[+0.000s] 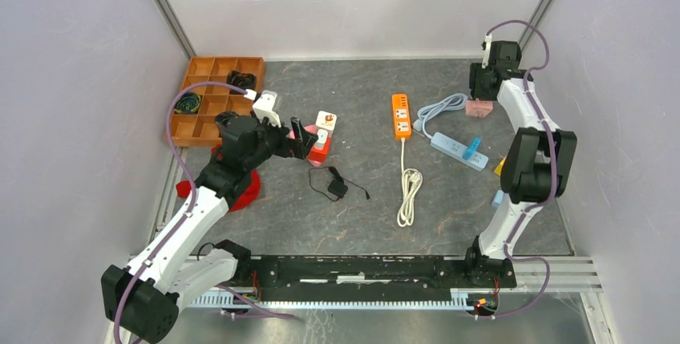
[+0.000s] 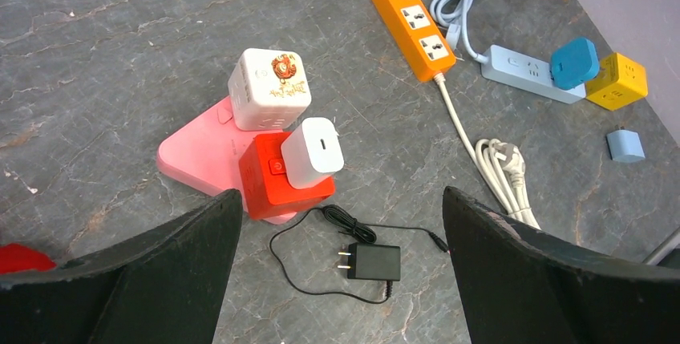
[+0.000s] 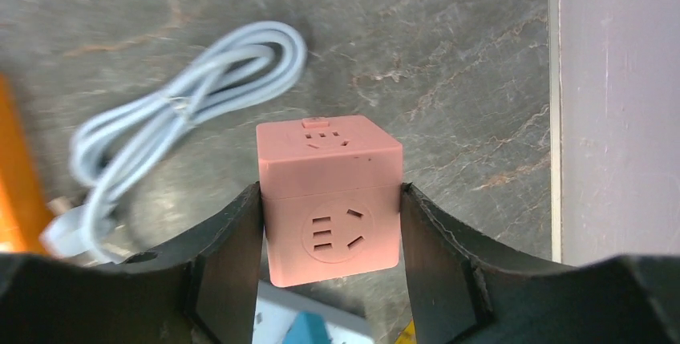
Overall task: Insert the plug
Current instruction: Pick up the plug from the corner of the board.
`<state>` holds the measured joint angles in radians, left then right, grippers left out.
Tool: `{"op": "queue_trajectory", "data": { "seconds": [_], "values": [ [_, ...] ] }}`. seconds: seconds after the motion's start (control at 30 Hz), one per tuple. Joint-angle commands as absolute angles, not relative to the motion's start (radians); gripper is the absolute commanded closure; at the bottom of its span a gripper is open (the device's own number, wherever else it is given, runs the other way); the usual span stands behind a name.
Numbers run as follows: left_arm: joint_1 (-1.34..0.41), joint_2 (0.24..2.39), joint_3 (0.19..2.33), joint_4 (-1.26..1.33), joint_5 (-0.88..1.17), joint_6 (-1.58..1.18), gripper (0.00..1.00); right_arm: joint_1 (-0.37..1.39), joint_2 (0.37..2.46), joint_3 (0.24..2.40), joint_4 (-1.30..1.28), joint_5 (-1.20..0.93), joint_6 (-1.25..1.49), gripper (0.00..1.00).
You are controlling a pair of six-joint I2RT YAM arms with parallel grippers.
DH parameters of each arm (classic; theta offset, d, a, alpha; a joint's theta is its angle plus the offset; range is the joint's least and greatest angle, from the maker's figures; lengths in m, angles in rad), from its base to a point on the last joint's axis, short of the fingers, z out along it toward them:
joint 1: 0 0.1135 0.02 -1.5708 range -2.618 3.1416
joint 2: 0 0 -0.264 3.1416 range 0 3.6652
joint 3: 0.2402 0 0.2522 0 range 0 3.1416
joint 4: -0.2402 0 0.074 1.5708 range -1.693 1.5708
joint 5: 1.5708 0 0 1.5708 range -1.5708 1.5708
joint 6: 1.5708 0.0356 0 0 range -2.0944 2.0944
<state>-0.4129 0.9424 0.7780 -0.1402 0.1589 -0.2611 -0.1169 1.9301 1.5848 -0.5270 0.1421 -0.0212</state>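
Observation:
My right gripper [image 3: 330, 192] is shut on a pink cube socket [image 3: 329, 151], one finger on each side face, a round socket face toward the camera. The top view shows this cube [image 1: 479, 109] at the far right, close to the back wall; it seems raised off the table. Below it lies a pale blue power strip [image 1: 457, 150] with a blue plug [image 2: 574, 62] in it. My left gripper [image 2: 341, 200] is open and empty, hovering by a red cube socket holding a white charger. Nearby lies a black adapter [image 2: 375, 261] with two prongs and a thin cord.
A white cube [image 2: 269, 87] sits on a pink base [image 2: 196, 155]. An orange power strip [image 1: 401, 115] with a coiled white cable [image 1: 410, 196] lies mid-table. A yellow cube [image 2: 616, 79], a small blue-grey adapter [image 2: 625, 145] and a brown compartment tray [image 1: 208, 95] are also here.

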Motion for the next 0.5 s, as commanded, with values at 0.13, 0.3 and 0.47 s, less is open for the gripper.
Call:
{"op": "queue_trajectory", "data": {
  "seconds": [0.13,0.3,0.47],
  "values": [
    [-0.417,0.932,0.824,-0.074,0.264,-0.344,0.01,-0.029,1.654,1.491,-0.423,-0.082,0.114,0.67],
    [-0.417,0.922,0.824,0.022,0.374,-0.433,0.01,0.045,1.512,1.365,-0.290,-0.321,0.210,0.68],
    [-0.417,0.953,0.812,0.139,0.472,-0.465,0.01,0.138,1.359,1.222,-0.091,-0.492,0.328,0.69]
  ]
}}
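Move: Clear of the table in the right hand's fingers is the pink cube plug; the red cube, with the white plug on it, lies about 48 cm to this hand's left, 14 cm back and 3 cm lower. The white cube stands some 8 cm farther out than the red one. On the way lie the orange strip, about 24 cm left and level, and the blue cable coil, 10 cm left and 4 cm ahead. From the left hand the red cube is about 5 cm ahead, 2 cm right, 14 cm below. Sweeping left some 18 cm while climbing about 12 cm and drawing back a little, the right hand carries the pink cube, still gripped, past the cable coil towards the red cube stack; it speeds up, turns counter-clockwise, and its fingers tip up and its left side rises. The open, empty left hand lifts and shifts right a few centimetres, away from the stack, rolling slightly. ##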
